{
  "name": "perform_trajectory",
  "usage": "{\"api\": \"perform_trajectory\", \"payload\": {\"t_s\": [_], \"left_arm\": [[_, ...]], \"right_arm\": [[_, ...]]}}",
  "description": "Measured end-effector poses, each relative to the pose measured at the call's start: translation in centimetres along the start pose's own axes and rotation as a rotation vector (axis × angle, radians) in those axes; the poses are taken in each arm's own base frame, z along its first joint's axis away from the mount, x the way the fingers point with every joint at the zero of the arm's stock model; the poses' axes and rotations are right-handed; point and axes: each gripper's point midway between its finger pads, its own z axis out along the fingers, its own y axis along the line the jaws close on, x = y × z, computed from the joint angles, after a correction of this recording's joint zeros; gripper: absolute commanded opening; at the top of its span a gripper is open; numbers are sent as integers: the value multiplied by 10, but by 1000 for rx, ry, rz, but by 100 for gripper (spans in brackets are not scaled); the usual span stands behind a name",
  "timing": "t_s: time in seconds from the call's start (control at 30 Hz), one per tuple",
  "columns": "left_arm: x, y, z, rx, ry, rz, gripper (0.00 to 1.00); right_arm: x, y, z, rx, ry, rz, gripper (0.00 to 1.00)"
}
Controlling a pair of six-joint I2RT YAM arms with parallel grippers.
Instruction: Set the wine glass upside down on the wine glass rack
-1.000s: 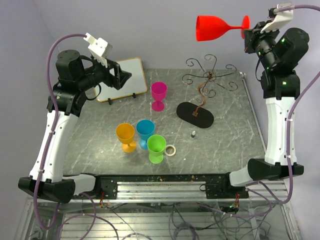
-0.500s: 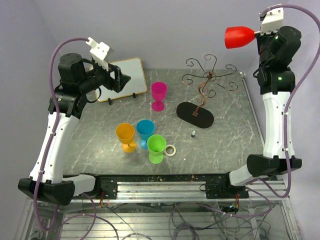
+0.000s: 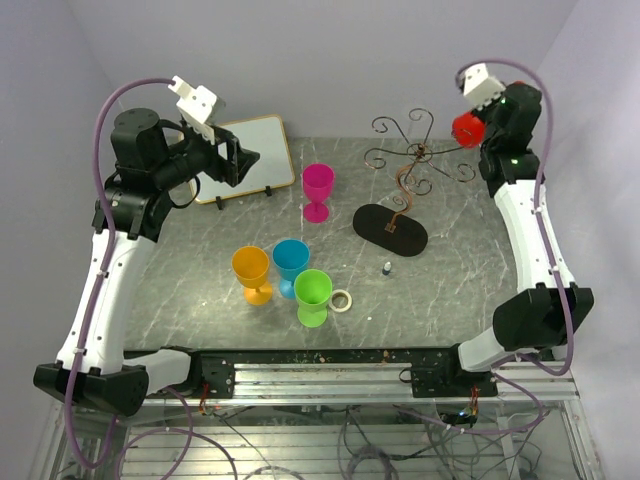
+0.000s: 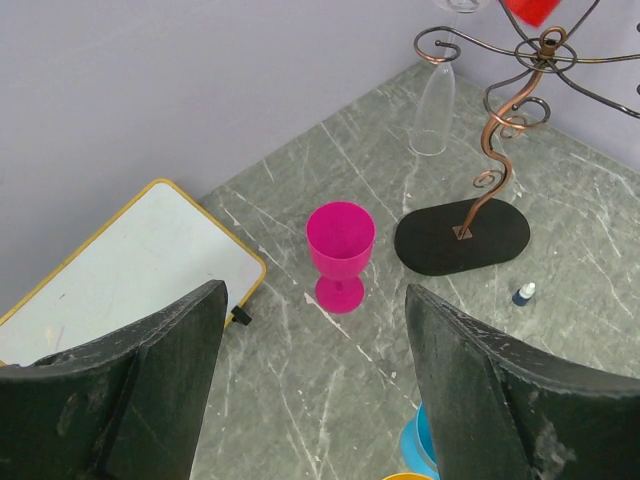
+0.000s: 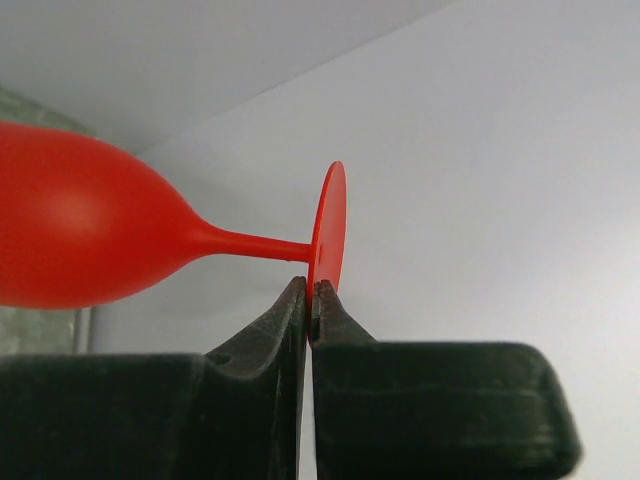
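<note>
The wine glass rack [image 3: 418,155] is a dark wire stand with curled arms on a flat black oval base [image 3: 390,230], at the back right of the table. My right gripper [image 3: 487,122] holds a red wine glass [image 3: 466,128] high beside the rack's right arms. In the right wrist view the gripper [image 5: 311,287] is shut on the rim of the glass's foot disc, with the red bowl [image 5: 80,240] to the left. My left gripper [image 3: 240,158] is open and empty, high over the back left. The left wrist view shows the rack [image 4: 505,120] with a clear glass [image 4: 435,110] hanging on it.
A pink goblet [image 3: 318,190] stands left of the rack. Orange [image 3: 251,270], blue [image 3: 291,262] and green [image 3: 312,293] goblets cluster near the front with a tape roll [image 3: 342,300]. A small bottle [image 3: 386,268] lies near the rack's base. A whiteboard [image 3: 243,158] sits at the back left.
My right arm has swung the red glass down and toward the rack's right side, turning it from lying sideways. The left arm has hardly moved.
</note>
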Motion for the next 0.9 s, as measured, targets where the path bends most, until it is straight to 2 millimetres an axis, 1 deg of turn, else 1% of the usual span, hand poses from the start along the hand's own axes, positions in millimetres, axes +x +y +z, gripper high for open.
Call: {"api": "perform_trajectory", "payload": {"t_s": [0.07,0.13,0.3,0.53,0.6,0.7,0.9], "left_arm": [[-1,0,-1,1,-2,1,82],[-1,-1,-1,2,-3,1,81],[-3,-2,-3,3,-8,4,81],[-10,-5,-10,0,-27,16,81],[-12,-6,-12,-1,-33,19,81],[-14,-7,-14,-1,-40,29,81],[-17,-8,-18,-3,-50,46,81]], "right_arm": [[4,17,4,-39,-6,-92,0],[2,25,5,-68,-27,-161,0],[-15,24,7,-88,-113,-267,0],[-37,24,2,-148,-217,-370,0],[-41,27,1,-171,-244,-392,0],[-46,34,0,-213,-277,-421,0],[-51,62,-5,-354,-354,-499,0]]}}
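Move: The right hand holds the red glass by its foot, bowl slanting down to the left. The free hook on the right side of the wine glass rack lies about 7 cm to its left, 4 cm nearer the base and some 8 cm lower. The rack's hub is about 16 cm left, 5 cm back, 8 cm down; the hanging clear glass is 17 cm left, level ahead, 15 cm down. From the left hand that hook is roughly 46 cm right, 12 cm ahead, 7 cm below. Leftward towards the rack the right hand carries the red glass about 7 cm, drifting a little forward; it dips, climbs back, then sinks to end some 2.5 cm lower. Meanwhile the wrist turns about 30 degrees counter-clockwise, dips its left side and tips the fingers down, bringing the bowl under the foot; the shut fingers keep their hold. The empty left hand eases up and back slightly, still open. ##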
